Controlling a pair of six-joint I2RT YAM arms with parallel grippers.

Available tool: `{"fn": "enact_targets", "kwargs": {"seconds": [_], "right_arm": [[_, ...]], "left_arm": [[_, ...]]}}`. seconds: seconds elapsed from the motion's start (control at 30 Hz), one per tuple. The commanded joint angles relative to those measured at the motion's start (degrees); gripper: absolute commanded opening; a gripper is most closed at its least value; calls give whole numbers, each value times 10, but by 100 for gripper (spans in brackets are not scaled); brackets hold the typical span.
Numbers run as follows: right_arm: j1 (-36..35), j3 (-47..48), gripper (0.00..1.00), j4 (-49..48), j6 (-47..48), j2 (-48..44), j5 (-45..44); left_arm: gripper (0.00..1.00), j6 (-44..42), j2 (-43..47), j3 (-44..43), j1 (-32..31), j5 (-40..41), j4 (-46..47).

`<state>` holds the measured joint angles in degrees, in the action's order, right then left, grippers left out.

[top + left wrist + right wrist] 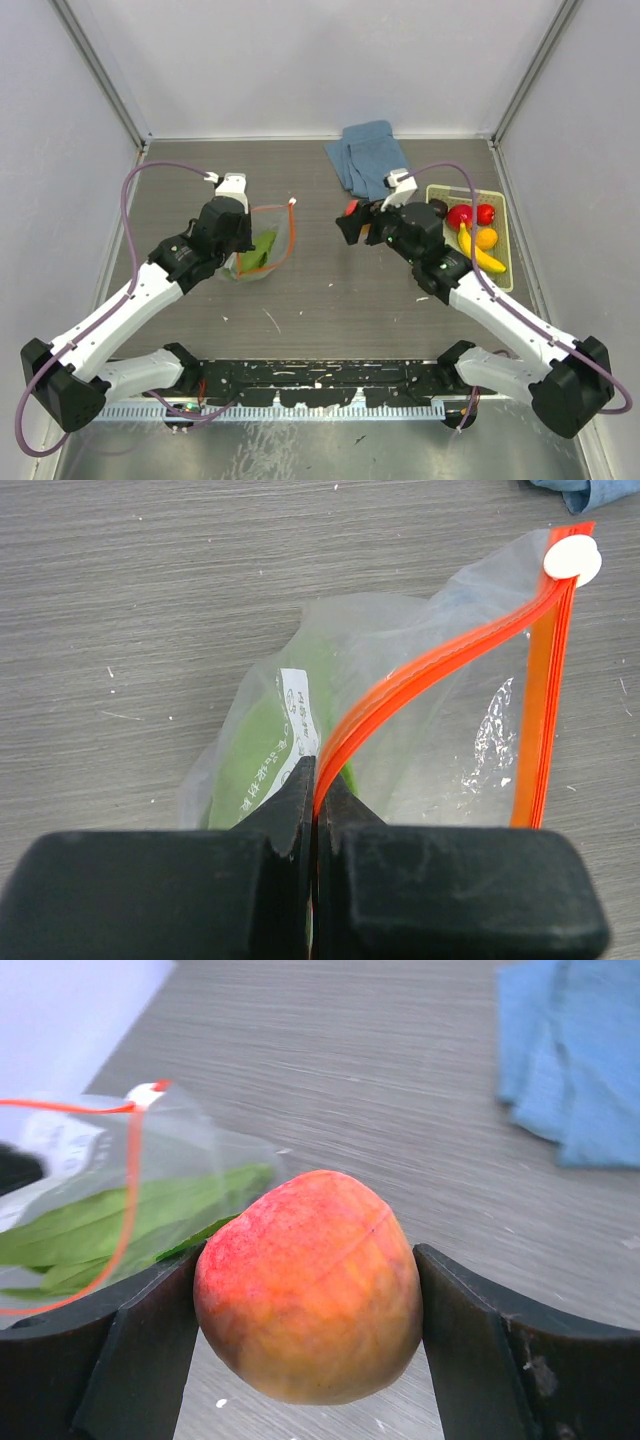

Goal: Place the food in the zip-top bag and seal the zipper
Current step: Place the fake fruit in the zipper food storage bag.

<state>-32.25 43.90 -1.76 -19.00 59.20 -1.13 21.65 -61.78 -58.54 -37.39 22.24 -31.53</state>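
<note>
The clear zip-top bag (pixel 262 250) lies left of centre with a green leafy vegetable (pixel 255 755) inside. Its orange-red zipper (pixel 430 670) gapes open, the white slider tab (pixel 572 560) at the far end. My left gripper (pixel 316 780) is shut on the near zipper strip, holding the mouth up. My right gripper (pixel 308 1300) is shut on a peach (pixel 310 1285), held above the table to the right of the bag (pixel 130 1200). In the top view the peach (pixel 352 209) shows red at the right gripper (pixel 350 222).
A pale slatted basket (pixel 500 215) at the right holds red fruits (pixel 470 214), an orange one (pixel 486 238) and a banana (pixel 478 255). A folded blue cloth (pixel 368 155) lies at the back centre. Grey walls enclose the table on three sides.
</note>
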Motion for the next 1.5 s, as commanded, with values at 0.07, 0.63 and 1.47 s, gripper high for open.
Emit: {"fn": "enact_targets", "kwargs": {"seconds": [0.07,0.63,1.47], "right_arm": [[-84,47,56,-136,46,27,52],[-152,83,54,-364,61,204,199],[-152,181,71,-300,167,380,136]], "left_arm": [[0,0,7,-1,2,-4,38],[0,-2,8,3,2,-26,45],[0,-7,17,11,2,-58,63]]}}
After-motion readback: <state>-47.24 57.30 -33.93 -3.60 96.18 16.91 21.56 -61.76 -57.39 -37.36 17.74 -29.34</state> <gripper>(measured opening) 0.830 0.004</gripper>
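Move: The bag's open mouth, held up by the left fingers, lies about 20 cm to the left of the right hand, some 3 cm back and 5 cm lower. The white zipper tab at its far corner is about 15 cm left and 3 cm ahead, slightly lower; the green leaves inside are some 23 cm left, 6 cm back and 9 cm below. From the left hand, the mouth's middle is about 5 cm right, 3 cm ahead and slightly lower. The peach, still gripped in the right fingers, is carried about 20 cm left to the bag: first rising and drawing back some 4 cm, then sinking about 7 cm and pushing forward into the mouth. On the way the right hand turns counter-clockwise some 35 degrees and its fingers tip up. The left fingers keep their pinch on the orange zipper edge, easing slightly right. ##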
